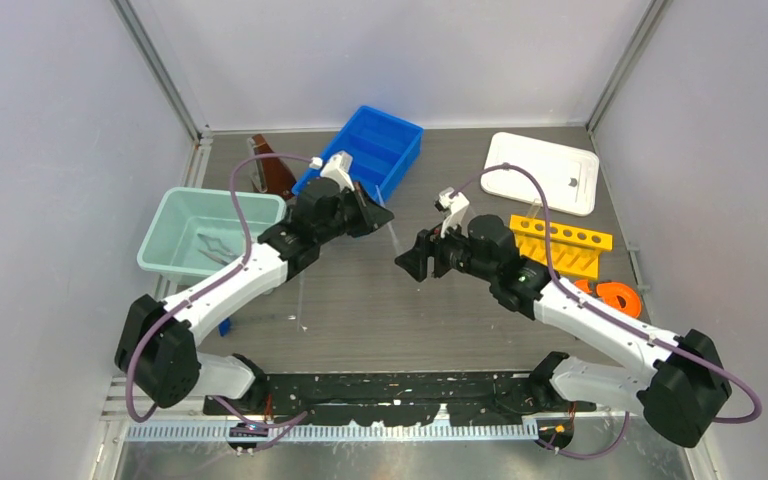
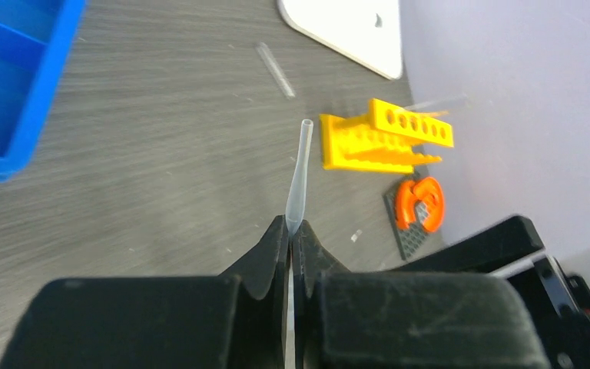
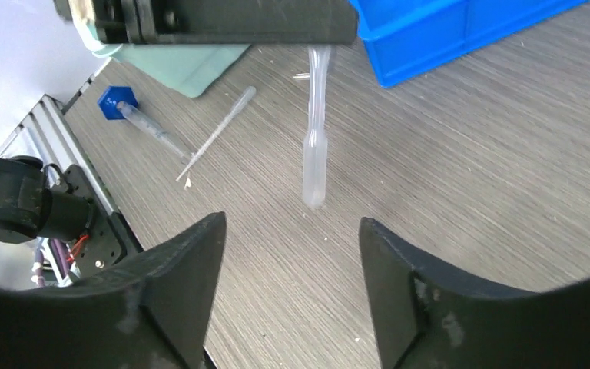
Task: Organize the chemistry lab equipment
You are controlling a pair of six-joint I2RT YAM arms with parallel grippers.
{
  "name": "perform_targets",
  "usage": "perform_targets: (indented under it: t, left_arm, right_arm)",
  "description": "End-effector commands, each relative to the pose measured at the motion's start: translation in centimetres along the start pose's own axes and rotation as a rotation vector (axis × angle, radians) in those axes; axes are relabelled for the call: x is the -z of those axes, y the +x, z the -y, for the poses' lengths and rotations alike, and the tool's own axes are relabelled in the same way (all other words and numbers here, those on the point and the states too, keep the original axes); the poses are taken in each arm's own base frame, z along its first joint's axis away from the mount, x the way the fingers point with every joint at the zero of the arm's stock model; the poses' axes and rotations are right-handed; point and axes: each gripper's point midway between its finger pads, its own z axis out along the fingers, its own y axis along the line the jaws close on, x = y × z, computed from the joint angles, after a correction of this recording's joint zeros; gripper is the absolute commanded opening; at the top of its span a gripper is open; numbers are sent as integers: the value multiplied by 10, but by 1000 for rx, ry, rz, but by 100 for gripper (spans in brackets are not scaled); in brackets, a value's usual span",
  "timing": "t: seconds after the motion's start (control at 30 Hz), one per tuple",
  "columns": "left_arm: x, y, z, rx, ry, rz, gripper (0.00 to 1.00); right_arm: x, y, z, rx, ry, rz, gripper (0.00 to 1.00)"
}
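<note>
My left gripper point(image 2: 290, 223) point(image 1: 375, 215) is shut on the thin end of a clear pipette point(image 2: 299, 173), held in the air above the middle of the table. From the right wrist, that pipette point(image 3: 315, 146) hangs bulb-down out of the left gripper. My right gripper point(image 3: 292, 227) point(image 1: 410, 262) faces it from a short distance, open with nothing between its fingers. A second pipette point(image 3: 219, 131) and a blue-capped tube point(image 3: 134, 115) lie on the table near the left arm. The yellow holed rack point(image 1: 560, 245) and the white lid point(image 1: 545, 170) are at the right.
A teal bin point(image 1: 165, 235) at the left holds metal tongs point(image 1: 215, 250). A blue bin point(image 1: 370, 150) stands at the back, with a brown object point(image 1: 272, 170) beside it. An orange part point(image 1: 615, 295) lies near the rack. A short clear tube point(image 2: 275, 69) lies by the lid.
</note>
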Motion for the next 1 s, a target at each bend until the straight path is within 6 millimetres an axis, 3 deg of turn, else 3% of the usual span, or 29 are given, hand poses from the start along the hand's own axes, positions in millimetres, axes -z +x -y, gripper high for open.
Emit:
perform_targets:
  t: [0.0, 0.2, 0.53, 0.8, 0.97]
  left_arm:
    - [-7, -46, -6, -50, -68, 158, 0]
    - [-18, -91, -44, -116, -272, 333, 0]
    - [-32, -150, -122, -92, -532, 523, 0]
    - [-64, -145, -148, -78, -534, 483, 0]
    - [-69, -138, -166, -78, -582, 474, 0]
  right_arm:
    - [9, -12, 10, -7, 67, 97, 77]
    - [20, -15, 24, -13, 141, 163, 90]
    - [27, -13, 35, -8, 210, 167, 93]
    - [26, -12, 37, 1, 217, 156, 93]
    - [26, -10, 44, 7, 254, 146, 93]
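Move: Ahead of the left hand, which already holds the pipette with its bulb end down, lies the near compartment of the blue tray, some 18 cm forward, 11 cm left and 19 cm below; the whole tray centres about 25 cm forward and 9 cm left. The brown bottle stands around 20 cm left of the tray's middle, the bent glass tube about 5 cm ahead and 16 cm left of the hand. From the right hand, that compartment is roughly 25 cm ahead and 17 cm left. Carrying the still-pinched pipette, the left hand sweeps about 17 cm forward and 11 cm left towards the near end of the blue tray, yawing some 35 degrees counter-clockwise with its left side tipping up, and sinks about 8 cm, mostly late on. Meanwhile the right hand, already off the pipette, opens its fingers wide and backs about 5 cm to the right. ##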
